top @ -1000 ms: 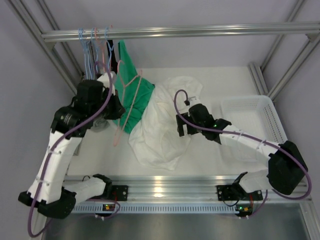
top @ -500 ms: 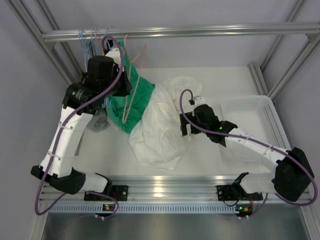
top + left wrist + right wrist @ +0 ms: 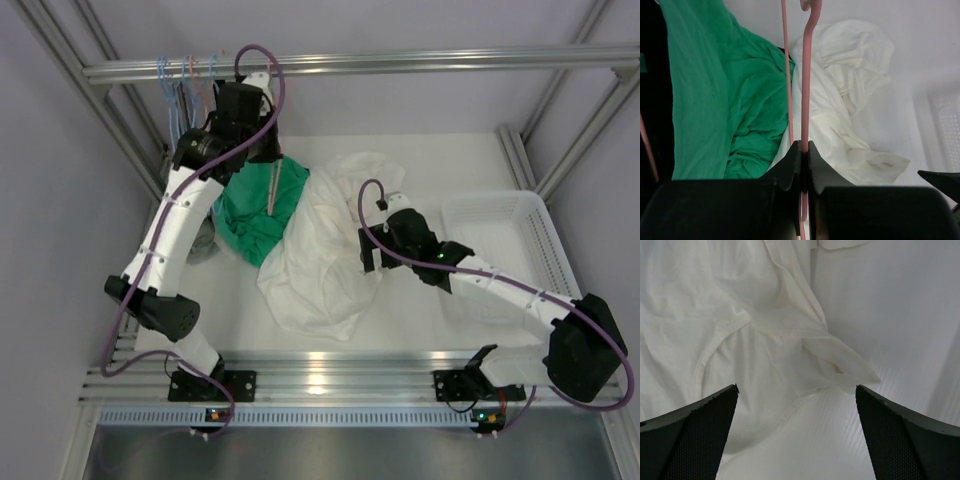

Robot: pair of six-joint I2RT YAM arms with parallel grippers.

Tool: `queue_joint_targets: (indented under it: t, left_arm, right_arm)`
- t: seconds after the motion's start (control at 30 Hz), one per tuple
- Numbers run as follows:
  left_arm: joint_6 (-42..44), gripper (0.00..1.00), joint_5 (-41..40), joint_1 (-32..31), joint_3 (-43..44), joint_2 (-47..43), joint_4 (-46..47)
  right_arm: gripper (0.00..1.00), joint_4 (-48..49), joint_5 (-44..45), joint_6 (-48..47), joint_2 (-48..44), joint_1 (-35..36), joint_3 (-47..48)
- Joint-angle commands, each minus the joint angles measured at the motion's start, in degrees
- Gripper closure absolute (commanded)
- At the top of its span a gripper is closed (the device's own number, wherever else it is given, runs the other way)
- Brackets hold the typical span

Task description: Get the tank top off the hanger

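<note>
The white tank top (image 3: 318,255) lies crumpled on the table, off the hanger. The thin pink hanger (image 3: 272,190) hangs in the air over the green garment (image 3: 258,215), and my left gripper (image 3: 267,157) is shut on it near the back rail. In the left wrist view the jaws (image 3: 805,150) pinch the pink hanger (image 3: 806,75), with the tank top (image 3: 850,100) below and to the right. My right gripper (image 3: 370,250) hovers open just over the tank top. Its wrist view shows wide-apart fingers (image 3: 796,390) with the tank top (image 3: 740,340) and bare table below them.
Light blue hangers (image 3: 172,88) hang at the left end of the back rail (image 3: 400,62). A white basket (image 3: 545,225) stands at the right. A dark garment (image 3: 203,243) lies left of the green one (image 3: 715,100). Frame posts stand on both sides.
My left arm has lifted the pink hanger up and back toward the rail, away from the garments. The right gripper has opened slightly wider and shifted a little right over the tank top.
</note>
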Motion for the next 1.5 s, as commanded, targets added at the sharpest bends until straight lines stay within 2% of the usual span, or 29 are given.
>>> queue_joint_targets:
  t: [0.0, 0.13, 0.27, 0.3, 0.37, 0.43, 0.47, 0.5, 0.67, 0.8, 1.0, 1.17, 1.23, 1.27, 1.3, 1.4, 1.47]
  left_arm:
    - [-1.4, 1.0, -2.2, 0.6, -1.3, 0.5, 1.4]
    - [-1.9, 1.0, -1.3, 0.9, -2.3, 0.1, 1.3]
    - [-3.3, 1.0, -1.9, 0.7, -9.3, -4.5, 2.0]
    - [-3.4, 0.88, -2.6, 0.7, -12.3, -6.5, 2.7]
    - [-3.4, 0.72, -3.0, 0.7, -14.7, -8.5, 3.7]
    - [-3.4, 0.34, -4.0, 0.7, -17.3, -11.2, 4.9]
    - [-3.5, 0.09, -4.5, 0.7, -17.9, -11.8, 4.8]
    - [-3.5, 0.01, -5.1, 0.7, -19.0, -13.4, 4.9]
    - [-3.6, 0.01, -6.4, 0.7, -23.7, -18.9, 4.9]
    - [-4.1, 0.01, -9.1, 0.8, -31.1, -30.3, 4.8]
    - [-3.4, 0.01, -10.9, 0.7, -37.8, -42.4, 3.1]
    - [-2.0, 0.01, -9.2, 0.7, -39.5, -46.1, 2.5]
    - [-1.4, 0.01, -8.9, 0.7, -40.0, -46.9, 2.3]
    - [-1.2, 0.01, -8.8, 0.7, -40.2, -47.1, 2.5]
    - [-1.1, 0.01, -8.8, 0.8, -40.7, -47.5, 2.5]
    - [-0.7, 0.01, -8.8, 0.7, -41.8, -48.1, 2.6]
    - [-0.5, 0.01, -9.4, 0.7, -42.7, -48.5, 2.7]
  right_arm:
    - [0.01, 2.5, -1.0, -1.4, -1.2, -0.7, 0.8]
    - [0.0, 2.7, -4.8, -2.4, -1.7, -0.7, 1.2]
    - [0.01, 3.4, -12.1, -6.9, -0.9, -0.7, 2.7]
    - [0.01, 3.4, -13.2, -7.3, 1.1, -0.7, 4.2]
    - [0.01, 3.6, -15.3, -7.9, 3.7, -0.7, 6.1]
    - [0.01, 4.5, -13.0, -6.9, 8.4, -0.7, 10.0]
    - [0.01, 4.7, -11.9, -6.7, 9.9, -0.7, 10.0]
    - [0.01, 4.8, -10.7, -6.8, 13.5, -0.7, 12.4]
    - [0.01, 5.4, -7.0, -10.3, 24.1, -0.7, 19.3]
    - [0.01, 6.8, -9.8, -11.0, 31.7, -0.7, 23.1]
    - [0.01, 8.6, -11.1, -8.8, 38.8, -0.1, 24.0]
    - [0.01, 5.4, -7.0, -5.9, 42.9, 2.2, 24.5]
    - [0.12, 3.7, -4.9, -4.5, 43.9, 2.1, 24.3]
    - [0.24, 3.7, -3.7, -3.0, 43.9, 2.1, 22.9]
    - [0.51, 3.6, -2.4, -2.1, 43.4, 2.1, 22.1]
    - [1.0, 3.9, 2.2, 1.0, 41.7, 2.3, 18.7]
    - [1.0, 4.8, 4.8, 2.5, 39.5, 2.8, 15.4]
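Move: The white tank top's middle lies about 8 cm ahead of the open right hand, 7 cm to its left and 12 cm below. The green top lies roughly 12 cm left of that middle and 8 cm farther out; the white basket is some 32 cm to the right hand's right and 6 cm ahead. The left hand holds the pink hanger, the rail about 12 cm ahead, directly in line sideways, and 10 cm above; the blue hangers are some 12 cm left and 10 cm ahead. Down and a touch forward, about 1.5 cm, the left hand settles the pink hanger on the rail, then opens wide, lets go and backs off some 17 cm, drifting left. The right hand swings left, then reaches forward and sinks about 11 cm onto the white tank top, turning slightly counter-clockwise before easing back as its fingers shut and pinch a fold. ##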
